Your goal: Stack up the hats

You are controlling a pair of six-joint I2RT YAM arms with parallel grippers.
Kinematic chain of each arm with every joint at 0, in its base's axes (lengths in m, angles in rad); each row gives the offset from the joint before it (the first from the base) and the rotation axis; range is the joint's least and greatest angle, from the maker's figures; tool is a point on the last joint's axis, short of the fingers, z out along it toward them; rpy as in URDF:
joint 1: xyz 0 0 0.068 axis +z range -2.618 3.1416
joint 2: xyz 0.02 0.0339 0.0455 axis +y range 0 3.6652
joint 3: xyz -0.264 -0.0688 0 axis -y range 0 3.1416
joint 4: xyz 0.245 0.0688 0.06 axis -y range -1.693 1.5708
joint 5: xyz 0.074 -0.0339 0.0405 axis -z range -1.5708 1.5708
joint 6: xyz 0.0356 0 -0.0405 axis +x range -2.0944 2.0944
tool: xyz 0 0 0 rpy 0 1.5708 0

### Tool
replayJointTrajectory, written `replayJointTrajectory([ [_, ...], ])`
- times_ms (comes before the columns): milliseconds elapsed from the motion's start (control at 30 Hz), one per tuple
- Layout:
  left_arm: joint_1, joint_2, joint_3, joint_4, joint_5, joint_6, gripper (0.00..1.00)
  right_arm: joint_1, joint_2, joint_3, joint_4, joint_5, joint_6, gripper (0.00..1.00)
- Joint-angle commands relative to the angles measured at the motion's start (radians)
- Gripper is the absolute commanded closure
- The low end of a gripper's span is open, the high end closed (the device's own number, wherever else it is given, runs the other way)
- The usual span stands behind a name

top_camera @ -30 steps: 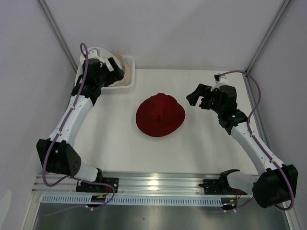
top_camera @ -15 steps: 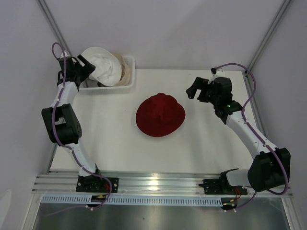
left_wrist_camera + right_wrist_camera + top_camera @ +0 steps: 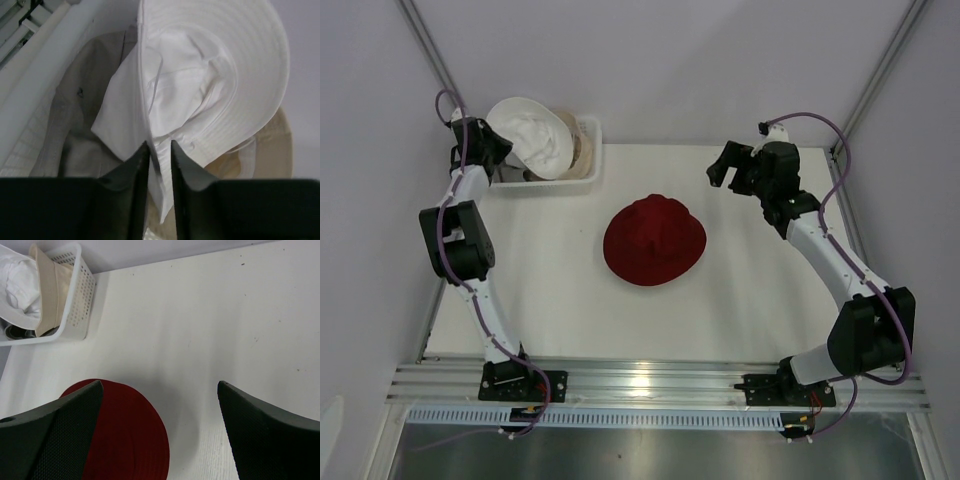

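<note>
The dark red hat (image 3: pixel 654 240) lies flat at the table's middle and also shows in the right wrist view (image 3: pixel 125 440). My left gripper (image 3: pixel 498 150) (image 3: pixel 160 145) is shut on the brim of the white hat (image 3: pixel 532 135) (image 3: pixel 215 75) and holds it up over the basket (image 3: pixel 592 172). The beige hat (image 3: pixel 582 150) (image 3: pixel 272 155) and the grey hat (image 3: pixel 75 130) lie in the basket under it. My right gripper (image 3: pixel 723 172) (image 3: pixel 160 383) is open and empty, above the table to the far right of the red hat.
The white mesh basket stands at the far left corner of the table, also in the right wrist view (image 3: pixel 80 295). Enclosure walls and frame posts (image 3: pixel 435 60) stand close on the left, back and right. A metal rail (image 3: pixel 650 380) runs along the near edge.
My left arm has lifted the white hat out of the basket and drawn back to the far left. My right gripper has moved farther back, away from the red hat.
</note>
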Motion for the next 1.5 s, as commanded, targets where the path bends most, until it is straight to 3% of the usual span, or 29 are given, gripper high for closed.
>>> replayJointTrajectory([
  [0, 0.006, -0.013, 0.012, 0.151, -0.023, 0.022, 0.81, -0.004, -0.002, 0.045, 0.041, 0.043, 0.000, 0.01],
  [67, 0.007, -0.019, 0.022, 0.147, -0.049, 0.048, 0.99, -0.006, 0.002, 0.052, 0.044, 0.047, 0.000, 0.01],
  [200, 0.000, -0.103, -0.026, 0.189, 0.032, 0.154, 0.99, -0.007, 0.014, 0.070, 0.032, 0.028, 0.000, 0.01],
  [333, -0.059, -0.293, -0.091, 0.107, 0.150, 0.451, 0.99, -0.007, 0.011, 0.065, 0.013, 0.026, 0.002, 0.01],
  [500, -0.213, -0.483, -0.237, 0.116, 0.136, 0.714, 0.99, -0.009, -0.021, 0.055, -0.022, 0.021, -0.012, 0.01],
  [667, -0.345, -0.548, -0.176, -0.040, 0.155, 0.835, 0.99, -0.016, -0.084, 0.029, -0.085, 0.063, -0.011, 0.01],
  [800, -0.460, -0.599, -0.172, -0.102, 0.088, 0.980, 0.99, -0.032, -0.168, -0.037, -0.091, 0.060, 0.011, 0.00],
  [1133, -0.730, -0.706, -0.208, -0.208, 0.044, 1.048, 0.99, -0.056, -0.311, -0.119, -0.111, 0.026, 0.014, 0.00],
  [1467, -0.879, -0.812, -0.266, -0.319, -0.041, 1.133, 0.99, -0.059, -0.328, -0.165, -0.079, -0.060, 0.068, 0.01],
])
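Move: The left fingers, partly open, straddle the near-left brim of the white hat, whose middle lies about 8 cm ahead and 7 cm right, roughly level. The beige hat is some 20 cm right and 7 cm ahead, the basket's middle 9 cm right, 6 cm ahead and below; the red hat lies about 44 cm right, 18 cm back and 14 cm lower. From the right hand the white hat is roughly 57 cm left and 25 cm ahead. Left pinches the white hat's brim, swings it some 35 cm right, back and up towards the red hat. ##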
